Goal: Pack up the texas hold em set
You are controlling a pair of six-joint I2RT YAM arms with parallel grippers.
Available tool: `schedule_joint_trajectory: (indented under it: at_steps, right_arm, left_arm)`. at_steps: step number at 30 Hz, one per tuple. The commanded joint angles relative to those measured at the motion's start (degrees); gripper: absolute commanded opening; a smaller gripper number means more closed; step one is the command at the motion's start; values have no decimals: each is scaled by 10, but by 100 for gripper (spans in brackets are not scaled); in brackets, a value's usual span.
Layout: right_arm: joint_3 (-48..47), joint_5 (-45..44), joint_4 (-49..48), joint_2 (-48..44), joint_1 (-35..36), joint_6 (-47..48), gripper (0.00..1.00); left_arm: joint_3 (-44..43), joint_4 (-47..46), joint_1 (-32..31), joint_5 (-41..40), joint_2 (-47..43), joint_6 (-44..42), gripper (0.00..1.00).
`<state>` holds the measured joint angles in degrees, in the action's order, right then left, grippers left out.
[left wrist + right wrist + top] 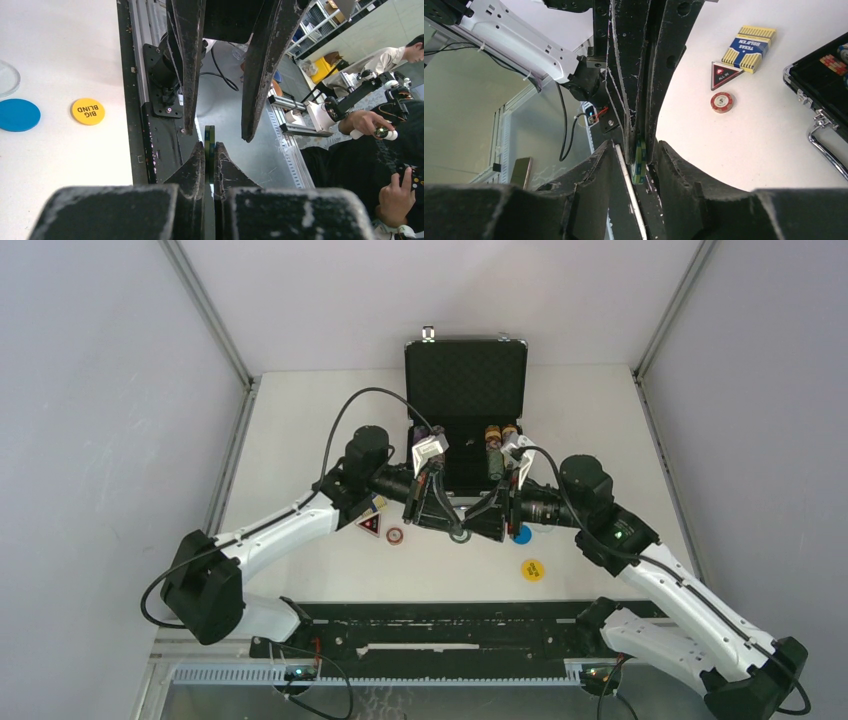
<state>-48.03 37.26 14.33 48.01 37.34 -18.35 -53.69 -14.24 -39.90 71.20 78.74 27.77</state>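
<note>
The black briefcase [466, 390] of the texas hold em set stands open at the back, with rows of chips [494, 436] inside. My left gripper [209, 150] is shut on a green poker chip [209, 134] held edge-on above the table, just in front of the briefcase. My right gripper [636, 150] is open, its fingers [187, 65] straddling the left fingertips and the green chip [640, 165]. On the table lie the yellow-blue card deck [749, 48], a red triangular token [725, 74], a red chip [722, 102], a blue round token [18, 114] and a yellow round token [87, 111].
Both grippers meet in front of the briefcase, left gripper [452, 528] and right gripper [472, 528]. The briefcase's silver handle [824, 145] faces the arms. A black rail [440, 625] runs along the table's near edge. Grey walls enclose the table.
</note>
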Motion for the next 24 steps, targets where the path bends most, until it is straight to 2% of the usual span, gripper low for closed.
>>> schedule_joint_trajectory:
  at_steps: [1,9,18,21,24]
  right_arm:
    - [1,30,-26,0,-4,3,45]
    - [6,30,-12,-5,-8,9,44]
    - [7,29,-14,-7,-16,6,26]
    - [7,37,-17,-2,-16,3,23]
    - [7,52,-17,3,-17,-2,24]
  left_arm:
    - [-49,-22,-3,19,-13,-13,0]
    - [-51,-15,-1,24,-21,-25,0]
    - [-53,32,0,23,-28,-65,0]
    - [-55,33,0,20,-27,-64,0]
    - [-57,33,2,14,-30,-65,0]
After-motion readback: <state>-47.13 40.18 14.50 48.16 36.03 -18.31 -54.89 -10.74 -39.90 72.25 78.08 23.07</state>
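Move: The green-edged chip is still pinched at the left fingertips, about 1 cm back and 2 cm right of that hand's point. It lies some 2 cm left of the right hand and level with it. The red chip lies on the table about 13 cm ahead, 13 cm left and 25 cm below the left hand; the yellow BLIND button is some 5 cm ahead, 14 cm right and 25 cm below the right hand. The green-edged chip is held out in mid-air by the nearly shut left fingers, which keep their grip while that hand stays within about 1 cm and barely tilts. Around its two faces the right fingers close from about half open to a quarter open. The right hand stays nearly in place, settling only about half a centimetre; a firm touch on the chip can't be seen yet. ##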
